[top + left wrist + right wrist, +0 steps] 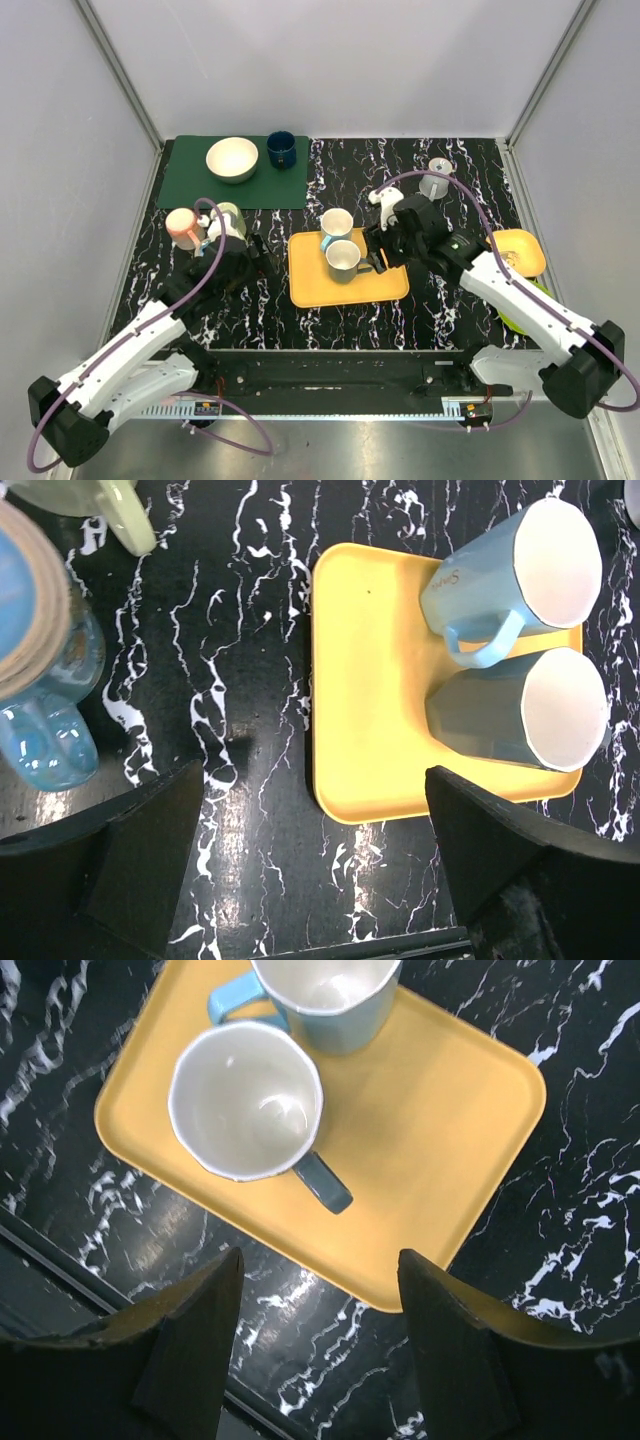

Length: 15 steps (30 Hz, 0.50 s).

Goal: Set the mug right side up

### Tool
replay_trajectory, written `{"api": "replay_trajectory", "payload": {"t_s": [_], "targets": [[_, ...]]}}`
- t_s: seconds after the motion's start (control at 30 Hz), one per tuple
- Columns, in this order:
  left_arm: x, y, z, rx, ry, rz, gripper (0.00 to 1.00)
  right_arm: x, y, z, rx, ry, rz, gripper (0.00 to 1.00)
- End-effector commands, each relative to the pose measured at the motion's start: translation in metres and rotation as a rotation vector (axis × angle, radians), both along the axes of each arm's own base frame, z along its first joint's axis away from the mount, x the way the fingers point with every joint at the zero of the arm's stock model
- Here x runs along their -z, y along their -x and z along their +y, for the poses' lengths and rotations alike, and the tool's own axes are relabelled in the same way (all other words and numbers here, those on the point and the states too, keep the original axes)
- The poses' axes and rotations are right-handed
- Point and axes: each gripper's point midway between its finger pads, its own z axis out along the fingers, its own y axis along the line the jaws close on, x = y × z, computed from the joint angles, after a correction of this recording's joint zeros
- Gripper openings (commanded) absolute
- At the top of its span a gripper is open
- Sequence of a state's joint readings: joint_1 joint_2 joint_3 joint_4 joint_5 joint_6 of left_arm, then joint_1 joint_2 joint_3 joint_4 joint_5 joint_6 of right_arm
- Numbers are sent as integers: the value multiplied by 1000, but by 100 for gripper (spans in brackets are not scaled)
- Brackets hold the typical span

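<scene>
Two mugs stand mouth up on the yellow tray [310,280]: a grey mug [342,257] [245,1100] and behind it a light blue mug [335,225] [325,990]. My right gripper [378,256] [315,1330] hovers open over the tray's near right edge. The grey mug's handle [325,1182] lies just ahead of the gap and nothing is between the fingers. My left gripper [262,258] [315,870] is open over bare table left of the tray, holding nothing. At the far left a pink mug [182,227] with a pink handle [45,740] shows a closed pink face upward.
A pale green mug [230,215] stands next to the pink one. At the back left a green mat [190,185] carries a white bowl [232,158] and a dark blue cup [281,150]. A grey cup [437,178] and a yellow plate [520,250] sit at the right.
</scene>
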State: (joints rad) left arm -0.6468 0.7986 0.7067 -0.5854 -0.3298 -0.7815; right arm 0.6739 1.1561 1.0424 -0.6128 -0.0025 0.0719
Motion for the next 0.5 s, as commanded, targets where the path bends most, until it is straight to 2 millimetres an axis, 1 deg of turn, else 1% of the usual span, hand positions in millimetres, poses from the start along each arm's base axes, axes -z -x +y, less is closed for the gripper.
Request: {"api": "replay_trajectory", "payload": {"t_s": [0.0,0.03,0.07,0.1,0.17,0.2,0.23,0.27,0.33,0.4,0.43,0.47], "targets": [[-24,-12,-26,104,62,-85,94,4,-2,4,-183,133,-26,68],[-23,-11,-28,115,67,-85,94,7,-3,6,-202,147,-16,67],[-19,-10,-28,124,66,-79,94,14,-2,11,-240,159,11,67],[-19,-10,-31,136,78,-85,94,11,-3,13,-252,162,15,67],[-15,-7,-32,145,83,-85,94,17,-7,18,-281,186,39,68],[-15,-7,-33,152,91,-88,93,15,-10,21,-293,186,33,68],[-13,-5,-33,157,93,-89,94,23,-13,22,-307,211,49,68],[-13,-5,-34,164,96,-92,93,21,-15,24,-313,213,55,68],[-10,-4,-33,167,93,-90,93,32,-16,29,-336,226,89,68],[-10,-3,-33,173,91,-93,93,39,-19,29,-335,243,101,68],[-9,-2,-33,172,91,-95,93,47,-19,28,-336,260,120,68],[-9,-2,-32,172,90,-95,93,52,-18,28,-339,265,131,67]]}}
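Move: The grey mug in the yellow tray, its handle on the right hand's side, lies about 7 cm to the left of the right hand, 5 cm farther out and some 14 cm lower. The light-blue mug stands right behind it, about 13 cm ahead of that hand and 8 cm to its left; the tray's middle is about 6 cm ahead and 5 cm left. From the left hand the grey mug lies roughly 17 cm to the right and 6 cm ahead. Towards the grey mug and its handle the right hand sinks about 5 cm, easing some 3 cm forward and left on the slant, open fingers not yet touching. On the way its wrist turns about 15 degrees counter-clockwise, its left side dipping as much and the fingers tipping down a little more. The left hand, open and empty, drifts a couple of centimetres right towards the tray, turning slightly clockwise. ##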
